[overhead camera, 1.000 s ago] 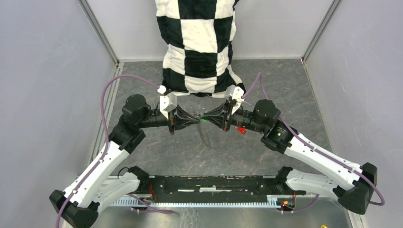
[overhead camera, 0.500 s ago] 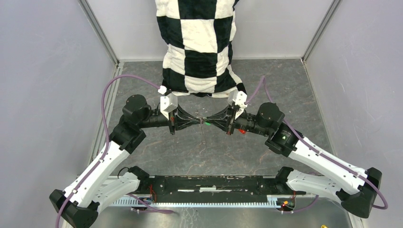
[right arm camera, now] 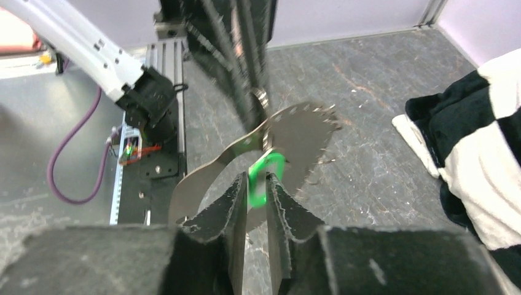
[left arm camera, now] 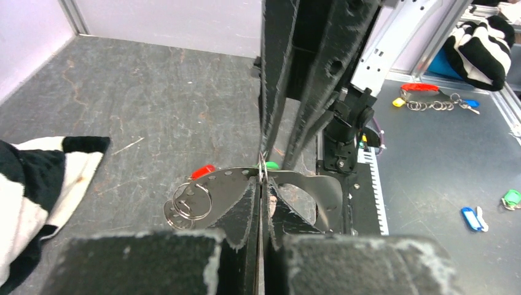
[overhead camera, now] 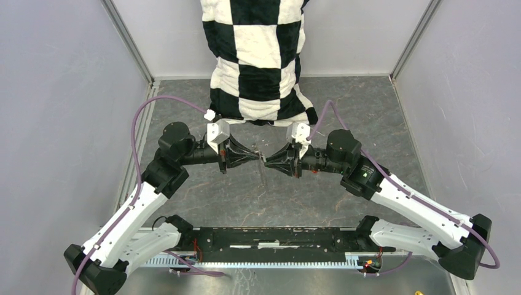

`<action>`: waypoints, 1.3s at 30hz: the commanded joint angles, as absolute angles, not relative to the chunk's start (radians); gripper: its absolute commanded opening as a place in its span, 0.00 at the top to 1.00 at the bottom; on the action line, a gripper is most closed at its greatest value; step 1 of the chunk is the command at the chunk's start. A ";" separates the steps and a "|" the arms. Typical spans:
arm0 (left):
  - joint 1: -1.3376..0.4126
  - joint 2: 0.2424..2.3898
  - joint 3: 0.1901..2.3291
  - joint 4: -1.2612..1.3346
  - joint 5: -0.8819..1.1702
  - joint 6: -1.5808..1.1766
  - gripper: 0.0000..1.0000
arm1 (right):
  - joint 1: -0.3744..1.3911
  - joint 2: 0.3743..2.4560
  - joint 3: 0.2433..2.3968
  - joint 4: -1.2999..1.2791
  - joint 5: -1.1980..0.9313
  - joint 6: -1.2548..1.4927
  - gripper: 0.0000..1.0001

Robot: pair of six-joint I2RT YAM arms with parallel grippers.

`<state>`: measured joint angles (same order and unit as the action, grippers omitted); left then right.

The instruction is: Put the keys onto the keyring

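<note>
My left gripper [left arm camera: 262,184] is shut on the keyring [left arm camera: 319,184], a silvery loop that shows as a perforated metal band. It hangs edge-on below the fingertips in the top view [overhead camera: 264,175]. Two small rings [left arm camera: 187,203] dangle at its left end. My right gripper [right arm camera: 258,184] meets the left gripper [overhead camera: 259,155] tip to tip. Its jaws are nearly together, letting go of the green key's head [right arm camera: 265,178] right against the keyring [right arm camera: 301,132]. The red key's head [left arm camera: 203,171] peeks over the band's far edge. Both key blades are hidden.
A black-and-white checkered cloth [overhead camera: 258,55] lies at the back of the table. The arms' base rail [overhead camera: 270,236] runs along the near edge. On the metal surface beyond it lie other tags: a red one with rings [left arm camera: 424,89], blue ones [left arm camera: 472,218] and a green one [left arm camera: 510,198].
My right gripper has moved down a little and turned. The green head no longer shows from above, but a bit of the red one still does. The left arm has held still.
</note>
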<state>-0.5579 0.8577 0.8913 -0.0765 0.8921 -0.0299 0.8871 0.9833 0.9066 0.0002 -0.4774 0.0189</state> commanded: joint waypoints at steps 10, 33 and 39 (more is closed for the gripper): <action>-0.552 0.845 0.943 -0.096 0.970 0.071 0.98 | 0.885 0.991 1.148 -0.254 -0.486 -0.181 0.52; -0.552 0.840 0.963 -0.242 1.063 0.239 0.98 | 0.885 1.085 1.092 -0.054 -0.698 -0.137 0.53; -0.553 0.833 0.965 -0.241 1.065 0.240 0.98 | 0.885 1.098 1.084 -0.068 -0.719 -0.136 0.55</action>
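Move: The green key's tag is at the right fingertips, less than 1 cm from the hand point. The keyring loop that the left fingers pinch is about 2 cm farther left, 1 cm ahead and 2 cm above the right hand. From the left hand the tag lies about 2 cm right, 1 cm back and 3 cm below. The metal plate is centred some 2 cm left of, level with and 2 cm below the right hand; the red key lies roughly 8 cm ahead, 15 cm right and 31 cm below it. The green key's tag is let go as the right fingers spread to about half open. The right hand dips a little, rises some 6 cm, then settles lower, ending about 3 cm higher, 2 cm back and 2 cm left, towards the pinched loop, having swung about 13 degrees counter-clockwise. The left hand keeps its pinch and carries loop and plate some 2.5 cm back and 2 cm down, turning slightly clockwise. ##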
